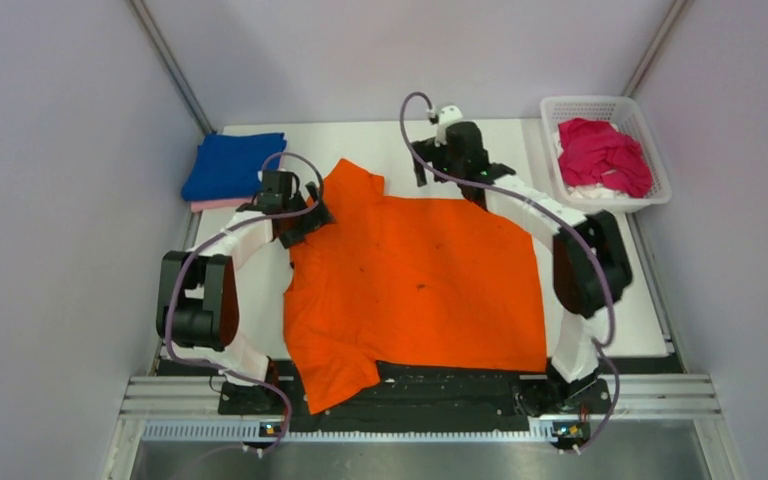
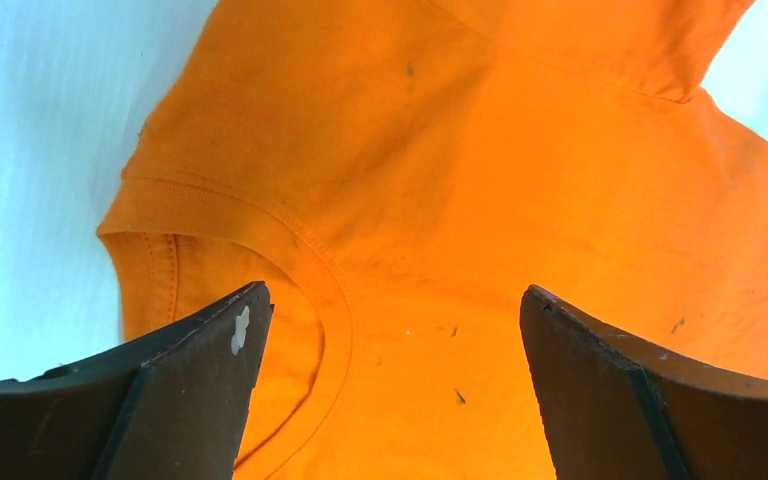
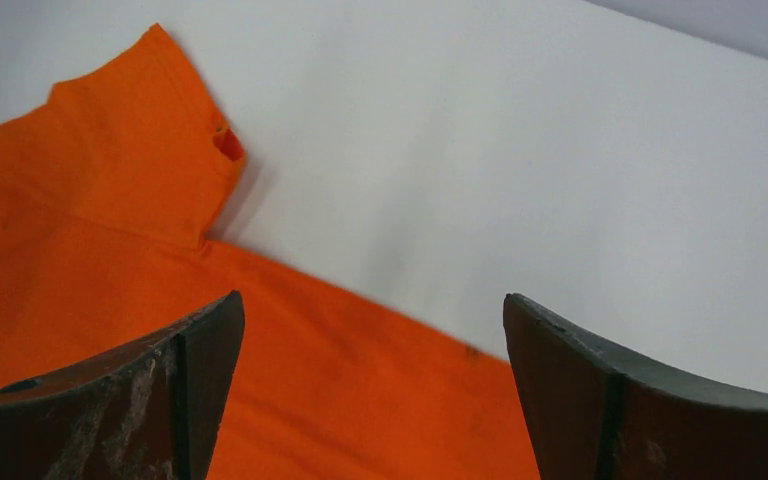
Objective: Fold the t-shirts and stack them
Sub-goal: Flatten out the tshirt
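A bright orange t-shirt [image 1: 415, 280] lies spread flat in the middle of the table, neck to the left, one sleeve toward the back and one hanging over the near edge. My left gripper [image 1: 307, 217] hovers open over its collar [image 2: 260, 215], nothing between the fingers [image 2: 200, 380]. My right gripper [image 1: 457, 178] stands open above the shirt's far edge [image 3: 360, 310], beside the back sleeve [image 3: 130, 150]. A folded royal blue t-shirt [image 1: 232, 165] rests on a pale pink one [image 1: 210, 205] at the back left. A magenta t-shirt [image 1: 605, 155] lies crumpled in the basket.
The white lattice basket [image 1: 650, 195] stands at the back right corner. Grey walls close in the table on three sides. The arm bases and a metal rail [image 1: 420, 400] run along the near edge.
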`<state>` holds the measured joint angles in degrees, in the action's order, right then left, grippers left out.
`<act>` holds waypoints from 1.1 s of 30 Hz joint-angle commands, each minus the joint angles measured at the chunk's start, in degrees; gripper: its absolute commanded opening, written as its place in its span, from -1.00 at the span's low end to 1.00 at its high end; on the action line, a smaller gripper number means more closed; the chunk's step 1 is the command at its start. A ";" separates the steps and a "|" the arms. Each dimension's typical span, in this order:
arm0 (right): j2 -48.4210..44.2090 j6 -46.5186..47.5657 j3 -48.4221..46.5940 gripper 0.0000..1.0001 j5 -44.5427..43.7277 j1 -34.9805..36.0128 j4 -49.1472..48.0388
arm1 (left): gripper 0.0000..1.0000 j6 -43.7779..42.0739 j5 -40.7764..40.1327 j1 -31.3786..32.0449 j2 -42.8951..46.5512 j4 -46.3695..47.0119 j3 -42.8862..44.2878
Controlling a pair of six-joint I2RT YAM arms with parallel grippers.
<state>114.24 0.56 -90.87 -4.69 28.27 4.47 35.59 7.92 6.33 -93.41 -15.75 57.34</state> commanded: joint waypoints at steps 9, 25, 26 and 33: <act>-23.74 -18.22 37.78 0.97 -3.68 -3.02 -3.81 | 0.96 -3.60 -1.90 5.51 -5.75 -7.21 9.74; -3.06 -20.24 23.28 0.97 0.01 -13.05 4.28 | 0.96 -5.63 -13.13 5.39 -32.48 -17.30 37.80; -1.34 -19.78 21.52 0.97 0.59 -13.67 4.82 | 0.96 -5.64 -13.30 5.24 -34.05 -18.18 40.21; 8.16 -17.63 8.61 0.97 4.29 -17.36 7.92 | 0.96 -6.60 -11.97 3.58 -44.74 -20.49 57.10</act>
<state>116.49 -18.00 -77.78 -4.58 13.30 7.53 30.35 -4.40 11.44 -131.68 -35.09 108.71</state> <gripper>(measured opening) 0.987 0.982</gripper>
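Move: The right hand goes for the orange t-shirt's far margin towards the hem, about 13 cm back, 14 cm right and 13 cm below; the far hem corner lies 8 cm back and 29 cm right, the far sleeve level with it and 18 cm left. The left hand goes for the shoulder cloth, 3 cm ahead, 3 cm right and 3 cm below; from it the far sleeve is 12 cm ahead and 12 cm right, the blue stack 16 cm ahead and 20 cm left. Both open grippers come down on the t-shirt and drag it forward together, each for about 12 cm. Before that the right hand swings back, right and down some 14 cm, tipping its fingers down and turning clockwise about 25 degrees, while the left hops up and slightly right, then lowers onto the shoulder. Neither gripper closes. ##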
